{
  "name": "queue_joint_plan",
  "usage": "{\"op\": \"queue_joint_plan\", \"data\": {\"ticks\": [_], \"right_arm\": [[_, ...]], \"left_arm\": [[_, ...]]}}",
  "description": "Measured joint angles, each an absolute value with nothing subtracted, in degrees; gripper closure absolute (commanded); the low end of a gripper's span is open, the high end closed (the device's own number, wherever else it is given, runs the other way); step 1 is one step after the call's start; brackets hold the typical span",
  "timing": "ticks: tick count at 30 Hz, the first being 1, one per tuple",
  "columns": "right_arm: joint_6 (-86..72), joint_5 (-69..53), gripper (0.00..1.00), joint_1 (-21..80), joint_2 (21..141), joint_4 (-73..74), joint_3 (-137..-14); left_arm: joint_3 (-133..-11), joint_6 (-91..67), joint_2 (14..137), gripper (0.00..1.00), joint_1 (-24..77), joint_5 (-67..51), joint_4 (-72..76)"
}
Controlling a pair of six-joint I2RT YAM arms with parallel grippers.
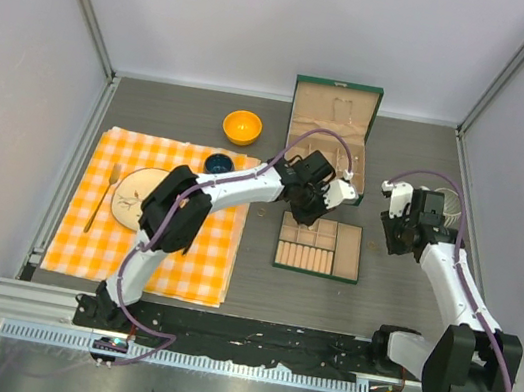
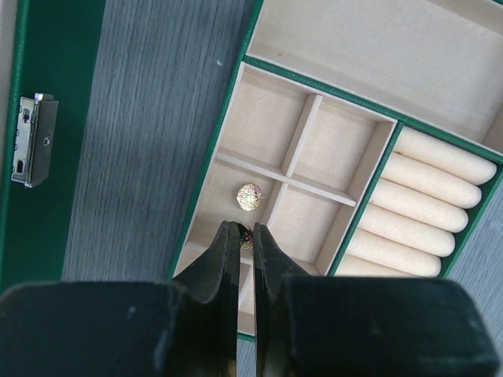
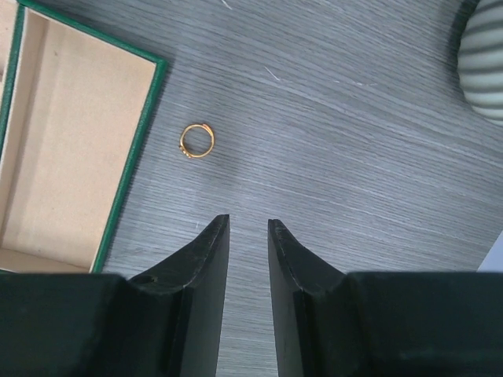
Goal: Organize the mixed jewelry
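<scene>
My left gripper (image 2: 245,228) hangs over the green compartment tray (image 2: 233,94), shut on a tiny gold piece (image 2: 250,236) pinched at its tips. A round gold stud (image 2: 250,196) lies just beyond it in one small square compartment. From above, the left gripper (image 1: 309,210) is over the tray's (image 1: 356,255) far edge. My right gripper (image 3: 247,223) is open and holds nothing, low over the bare table. A gold ring (image 3: 196,141) lies on the wood ahead and left of it, beside a green box wall (image 3: 134,149). The right gripper (image 1: 398,238) is to the right of the tray.
An open green jewelry box (image 1: 335,112) stands behind the tray. A white ribbed object (image 1: 450,205) sits at the far right. On the left, an orange checked cloth (image 1: 179,263) carries a plate (image 1: 135,196), fork (image 1: 102,196) and dark bowl (image 1: 219,163). An orange bowl (image 1: 242,127) sits behind it.
</scene>
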State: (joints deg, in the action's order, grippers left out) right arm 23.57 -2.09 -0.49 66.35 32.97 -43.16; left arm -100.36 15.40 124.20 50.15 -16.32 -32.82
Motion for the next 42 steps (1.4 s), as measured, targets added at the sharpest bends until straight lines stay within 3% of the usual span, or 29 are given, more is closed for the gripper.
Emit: {"op": "queue_joint_plan", "data": {"ticks": [13, 28, 42], "right_arm": [[23.6, -2.2, 0.68, -1.6, 66.3, 33.0, -43.1], [23.6, -2.7, 0.68, -2.0, 65.9, 33.0, -43.1], [23.6, -3.8, 0.68, -2.1, 65.6, 33.0, -43.1]], "left_arm": [[-101.0, 15.4, 125.8, 0.84, 50.2, -16.3, -32.8], [-100.9, 15.6, 125.8, 0.66, 50.2, -15.7, -32.8], [-96.7, 15.6, 121.6, 0.62, 50.2, -13.2, -32.4]]}}
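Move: The left hand, already holding an earring, has the tray's middle far compartment about 2 cm below and 1 cm right. Another earring lies there 2 cm right, level ahead, 2 cm down. The ring rolls sit 8 cm back, straight below; the large compartment is 10 cm right and 5 cm back. From the right hand, the middle far compartment is roughly 20 cm left, 3 cm ahead, 5 cm down. The left hand sinks about 1.5 cm, opens to release the earring, then rises as far, edging left. ##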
